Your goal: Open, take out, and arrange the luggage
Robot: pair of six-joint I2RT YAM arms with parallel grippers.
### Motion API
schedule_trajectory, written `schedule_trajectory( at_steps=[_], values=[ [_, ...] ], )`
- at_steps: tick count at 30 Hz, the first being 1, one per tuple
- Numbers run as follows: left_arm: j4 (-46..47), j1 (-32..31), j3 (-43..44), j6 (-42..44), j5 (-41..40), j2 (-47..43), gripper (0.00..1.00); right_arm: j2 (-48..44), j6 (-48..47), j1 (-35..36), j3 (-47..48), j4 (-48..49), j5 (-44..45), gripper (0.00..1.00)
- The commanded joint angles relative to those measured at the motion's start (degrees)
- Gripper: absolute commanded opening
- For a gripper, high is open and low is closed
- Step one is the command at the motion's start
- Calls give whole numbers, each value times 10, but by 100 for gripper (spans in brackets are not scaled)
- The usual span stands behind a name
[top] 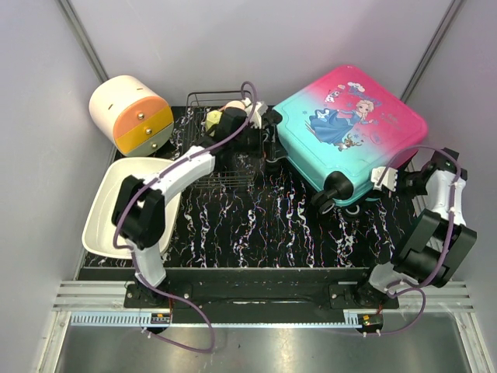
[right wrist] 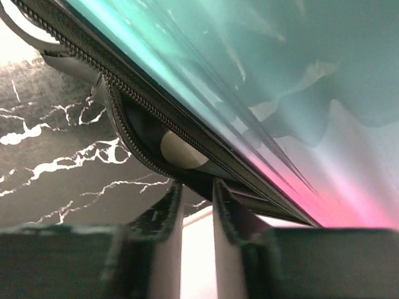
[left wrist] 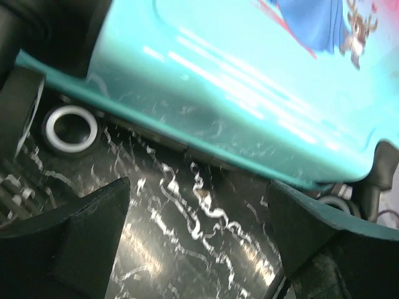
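Observation:
The luggage [top: 349, 128], a small hard shell fading from pink to teal with a cartoon girl on the lid, lies flat and closed at the back right. My left gripper [top: 272, 151] is at its left teal side [left wrist: 249, 93], jaws wide open over the black mat [left wrist: 199, 212] with nothing between them. My right gripper [top: 386, 179] is at the front right edge. Its fingers [right wrist: 171, 212] stand a narrow gap apart, tips against the black zipper trim [right wrist: 143, 93]. Whether the tips pinch the trim is hidden.
A white-and-orange round drawer box [top: 132, 115] stands at the back left. A white dish [top: 116, 210] lies at the left, partly under the left arm. A wire rack [top: 217, 140] holding small items sits behind the left gripper. A white-rimmed wheel [left wrist: 70, 128] shows under the luggage.

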Motion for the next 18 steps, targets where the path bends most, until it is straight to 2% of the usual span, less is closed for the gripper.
schedule_trajectory(
  at_steps=[1, 2, 3, 10, 12, 17, 18],
  values=[
    [62, -10, 82, -93, 39, 75, 95, 38, -165, 61, -79, -145, 13, 17],
    [62, -11, 108, -100, 42, 105, 94, 35, -154, 64, -80, -147, 10, 3],
    [66, -13, 117, -107, 45, 118, 94, 33, -134, 65, -86, -148, 6, 0],
    [112, -12, 194, -105, 53, 195, 94, -47, -68, 113, -111, -235, -68, 0],
    [115, -13, 211, -104, 56, 209, 94, -71, -43, 147, -131, -245, -87, 0],
    [133, -11, 195, -97, 61, 203, 94, -125, 52, 224, -156, -205, -147, 0],
    [133, -13, 194, -84, 60, 202, 94, -128, 100, 253, -155, -188, -151, 0]
  ],
)
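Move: The luggage's near-side zip line runs right at the right hand's partly open fingertips, within about 1 cm. The upper black wheel on the near corner is some 16 cm to that hand's left, 2 cm back and 4 cm higher; the lower wheel about 14 cm left and 7 cm back. For the left hand, the middle of the luggage's wheel end is about 9 cm to its right, 2 cm back and 5 cm below; the far upper wheel stands some 8 cm straight ahead. The zip line is where the right fingers shut, seeming to pinch it; after a brief near-standstill that hand sweeps about 9 cm left and slightly back along it towards the near wheels, turning some 15 degrees counter-clockwise. The left hand, still wide open, goes about 7 cm right and 5 cm forward to the luggage's wheel-end edge, dipping about 2 cm and rising again. ##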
